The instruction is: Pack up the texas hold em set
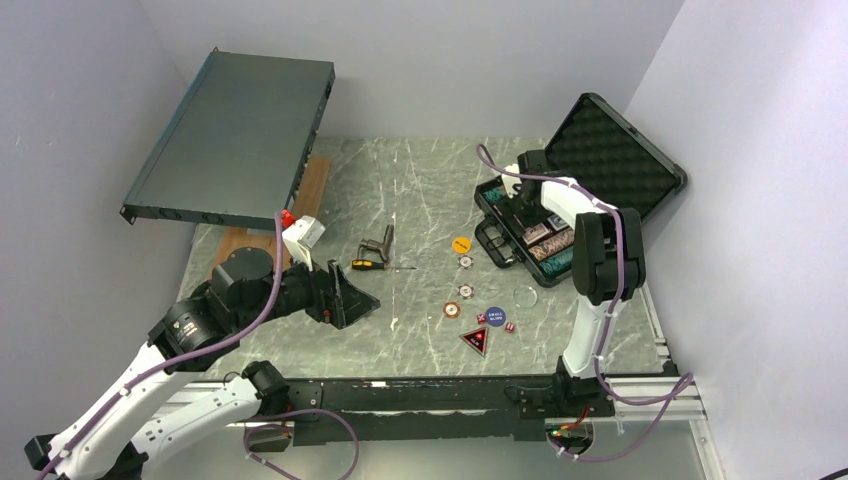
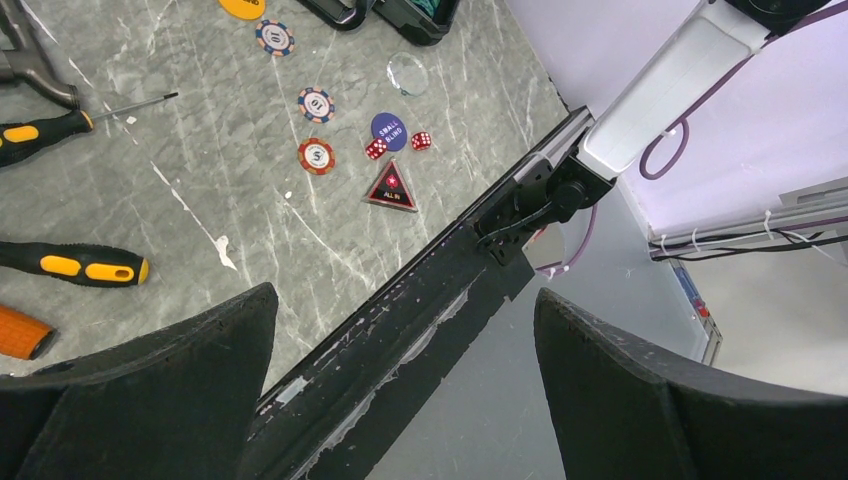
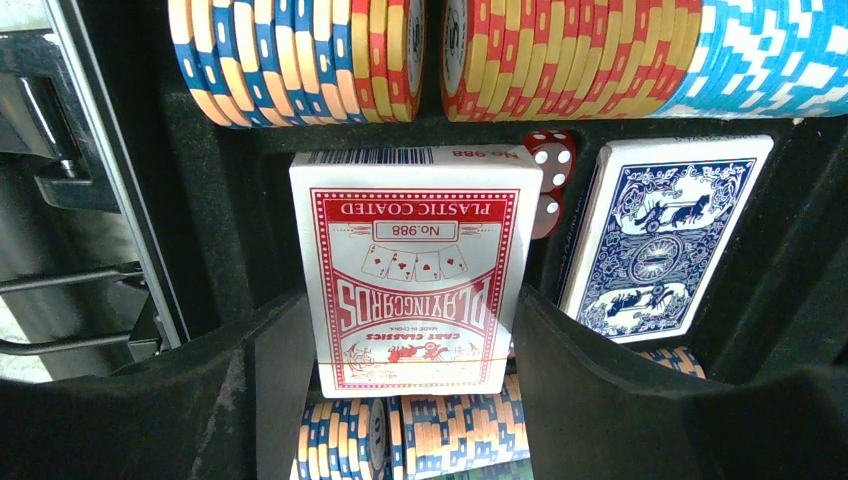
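The black case [image 1: 612, 158] stands open at the right, its foam lid up. In the right wrist view my right gripper [image 3: 410, 300] is shut on the red card deck [image 3: 410, 230], holding it flat in the case's middle slot. Next to it sit a blue deck [image 3: 660, 235] and red dice [image 3: 548, 160], with rows of striped chips [image 3: 300, 60] beyond. Loose on the table lie three chips [image 2: 315, 104], a blue button [image 2: 389, 130], a yellow button [image 1: 461, 243], a triangular button [image 2: 392, 188] and two dice [image 2: 376, 149]. My left gripper [image 2: 405, 340] hangs open high over the table's left middle, holding nothing.
A large dark-grey rack unit [image 1: 230, 140] leans at the back left above a wooden board [image 1: 305, 195]. Orange-handled screwdrivers [image 2: 75, 265] and a grey tool [image 1: 378, 243] lie mid-table. A clear disc [image 2: 407, 72] rests near the case. The black front rail [image 2: 430, 290] runs along the table's near edge.
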Tool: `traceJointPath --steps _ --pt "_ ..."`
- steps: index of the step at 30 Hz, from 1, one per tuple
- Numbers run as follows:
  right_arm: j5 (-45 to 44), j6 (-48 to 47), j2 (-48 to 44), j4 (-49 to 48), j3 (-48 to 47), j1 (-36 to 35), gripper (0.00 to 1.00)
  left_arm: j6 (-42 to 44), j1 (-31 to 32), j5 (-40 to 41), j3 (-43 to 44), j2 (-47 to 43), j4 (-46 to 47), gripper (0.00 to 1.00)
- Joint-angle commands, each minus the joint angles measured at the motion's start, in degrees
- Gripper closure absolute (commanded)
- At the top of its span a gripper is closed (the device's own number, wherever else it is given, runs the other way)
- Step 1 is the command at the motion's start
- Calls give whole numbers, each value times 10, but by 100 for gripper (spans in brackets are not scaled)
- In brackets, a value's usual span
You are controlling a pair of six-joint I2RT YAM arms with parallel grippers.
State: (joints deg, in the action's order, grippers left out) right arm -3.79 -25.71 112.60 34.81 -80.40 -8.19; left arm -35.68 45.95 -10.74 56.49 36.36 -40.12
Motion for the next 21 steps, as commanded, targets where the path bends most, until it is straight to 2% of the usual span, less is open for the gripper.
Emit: traceJointPath --steps 1,3,5,7,8,17,21 --pt "97 3 -4 -37 16 0 67 -8 1 -11 12 0 23 1" --pt "113 9 -14 -30 20 0 57 -7 1 -11 12 0 23 1" --pt "111 14 -20 -25 22 1 37 -6 1 -10 14 1 21 1" --pt "106 15 -25 -16 20 0 4 -5 1 -9 14 0 19 1" --pt "103 16 -28 -14 19 0 0 -5 1 -10 14 0 18 1" --pt "58 46 -90 -15 31 2 0 -7 0 -14 12 3 17 1" --pt "53 86 -130 -38 52 14 5 -6 0 -18 14 9 18 1"
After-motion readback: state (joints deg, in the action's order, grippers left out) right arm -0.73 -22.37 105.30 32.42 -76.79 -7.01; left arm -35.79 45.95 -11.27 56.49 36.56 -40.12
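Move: The right hand still grips the red card box, whose middle lies about 1 cm ahead, 1 cm left and 2 cm below it, in its slot in the case. From that hand, the blue deck is about 6 cm ahead and 4 cm right, the red-yellow chip row some 7 cm ahead and 3 cm left, and the brown chip row about 1 cm back and 5 cm right, all a little lower. From the idle left hand, the red card box is roughly 31 cm ahead, 38 cm right and 28 cm below. The right hand first stays almost in place over the slot, rolling a few degrees while its fingers keep their hold on the sides of the red card box, then opens them from about two-thirds to fully wide and lets go. With the fingers open it lifts away, slowly and then faster, about 3 cm nearly straight up out of the case, its tips swinging some 5 degrees forward. ##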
